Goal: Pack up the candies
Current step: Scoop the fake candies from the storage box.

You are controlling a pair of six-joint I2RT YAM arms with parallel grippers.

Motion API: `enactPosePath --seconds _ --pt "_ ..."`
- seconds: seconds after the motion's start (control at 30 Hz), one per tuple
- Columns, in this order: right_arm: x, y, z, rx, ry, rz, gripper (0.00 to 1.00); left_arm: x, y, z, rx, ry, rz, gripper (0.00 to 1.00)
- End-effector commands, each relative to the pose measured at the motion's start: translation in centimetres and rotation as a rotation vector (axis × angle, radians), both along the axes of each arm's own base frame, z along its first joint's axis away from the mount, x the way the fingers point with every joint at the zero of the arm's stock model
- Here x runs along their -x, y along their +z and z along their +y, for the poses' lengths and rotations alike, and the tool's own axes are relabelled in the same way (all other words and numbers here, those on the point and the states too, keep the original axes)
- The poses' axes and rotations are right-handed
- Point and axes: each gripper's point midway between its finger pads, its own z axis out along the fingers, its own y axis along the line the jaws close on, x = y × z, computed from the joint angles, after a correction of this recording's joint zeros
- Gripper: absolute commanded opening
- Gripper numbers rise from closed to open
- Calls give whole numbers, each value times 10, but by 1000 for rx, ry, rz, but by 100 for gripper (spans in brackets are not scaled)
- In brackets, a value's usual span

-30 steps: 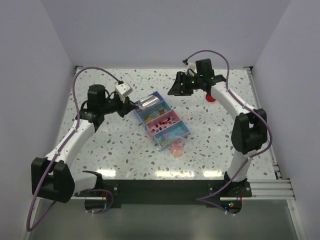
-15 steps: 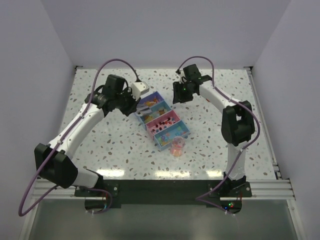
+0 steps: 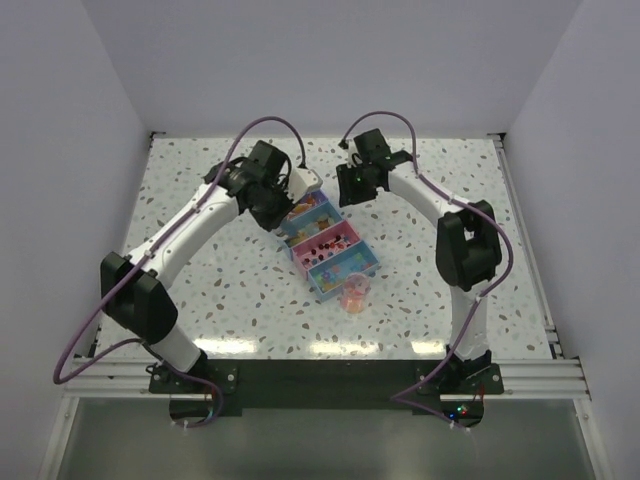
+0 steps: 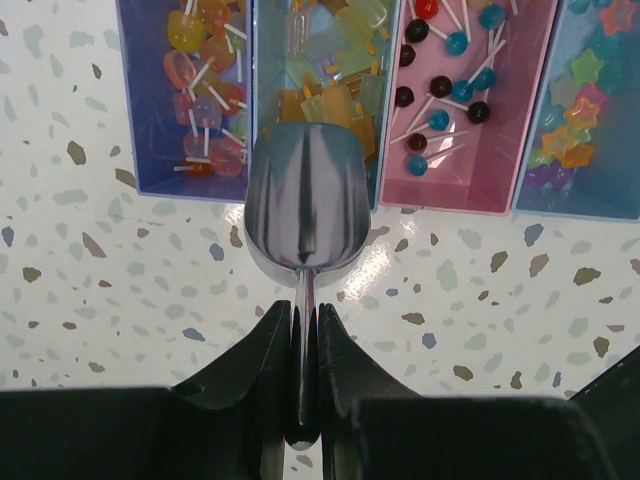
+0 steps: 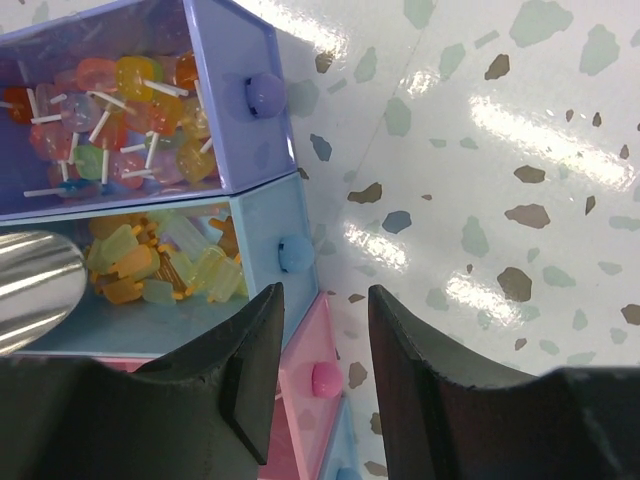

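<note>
Four open drawers (image 3: 330,250) lie side by side and hold the candies. In the left wrist view they are purple (image 4: 200,60), light blue (image 4: 330,90), pink (image 4: 450,80) and blue (image 4: 580,90). My left gripper (image 4: 303,312) is shut on the thin handle of a metal scoop (image 4: 305,210). The scoop's empty bowl hovers over the near edge of the light blue drawer. My right gripper (image 5: 325,295) is open above the drawer fronts. Its fingers straddle the pink drawer's knob (image 5: 326,379) without touching it, and the light blue knob (image 5: 296,253) lies just beyond.
A small clear cup (image 3: 353,293) with orange and pink sweets stands on the speckled table just in front of the drawers. Both arms meet over the drawers' far end, left gripper (image 3: 285,203) and right gripper (image 3: 348,192) close together. White walls enclose the table.
The left arm still holds the scoop over the far drawers. The right arm has come down toward the drawer fronts.
</note>
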Motion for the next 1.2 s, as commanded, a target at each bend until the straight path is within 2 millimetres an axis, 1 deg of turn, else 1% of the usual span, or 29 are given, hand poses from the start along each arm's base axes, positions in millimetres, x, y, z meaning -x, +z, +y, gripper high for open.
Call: enactPosePath --seconds 0.0,0.03,0.1,0.17,0.2,0.23,0.27,0.4,0.43,0.5,0.53,0.57,0.63,0.67,0.77,0.8,0.9,1.0,1.03,1.17 --pt "-3 0 9 -28 39 -17 43 -6 11 1 -56 19 -22 0" --pt "-3 -1 9 -31 40 -13 43 -3 10 -3 -71 6 -14 0" --pt "-2 -4 13 -44 43 -6 43 -8 10 -5 -99 12 -21 0" --pt "-2 -7 14 -53 43 1 42 -9 7 -8 -129 3 -19 0" --pt "0 -8 15 -57 44 9 43 -11 11 -11 -131 3 -28 0" --pt "2 -10 16 -66 48 21 43 -10 8 -12 -153 -1 -23 0" --pt "3 -9 15 -67 41 21 43 -12 9 -12 -156 1 -28 0" --pt "9 -6 3 -63 10 28 43 -9 2 -15 -188 -8 -16 0" --pt "15 -8 -2 -62 5 41 43 -10 1 -14 -199 -4 -16 0" --pt "19 2 -5 -80 1 32 43 -9 -2 -14 -211 -5 -14 0" --pt "25 0 -7 -77 0 42 43 -10 -5 -12 -228 2 -10 0" --pt "28 10 -6 -98 3 27 43 -11 -6 -11 -233 5 -11 0" --pt "34 11 -9 -98 -12 33 43 -11 -7 -11 -239 3 -9 0" --pt "34 19 -12 -96 -19 10 43 -11 -9 -11 -241 5 -5 0" --pt "36 24 -21 -69 -43 -11 43 -10 -11 -12 -247 3 2 0" --pt "36 31 -23 -70 -46 -29 43 -10 -12 -12 -248 2 1 0" --pt "44 34 -20 -94 -16 -19 43 -9 -13 -10 -260 5 6 0" --pt "55 22 -18 -102 -4 19 43 -8 -15 -9 -266 3 11 0" --pt "60 15 -19 -100 -2 41 43 -8 -15 -9 -266 3 11 0" --pt "74 2 -14 -95 43 85 41 -7 -15 -9 -271 5 9 0"
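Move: The left hand holds the scoop with its bowl over the light-blue compartment; the ice-pop candies there lie about 4 cm ahead of that hand, 6 cm right and 12 cm below. The purple compartment is roughly 8 cm ahead and 4 cm right, the pink one 10 cm right and 1 cm back. From the right hand those ice-pop candies are about 7 cm left, 2 cm back and 5 cm down; the pink knob is some 6 cm back, 3 cm right. Scoop tip meets the edge of the ice-pop candies as the left hand, keeping its grip, eases about 2 cm right and 2 cm down into the light-blue compartment, rolling its left side up some 13 degrees, then holds. The open right hand dips nearly 4 cm, lifts about 6 and sinks again while drawing 6 cm back and a little right along the box's knobbed side, from the light-blue knob to the pink one. ##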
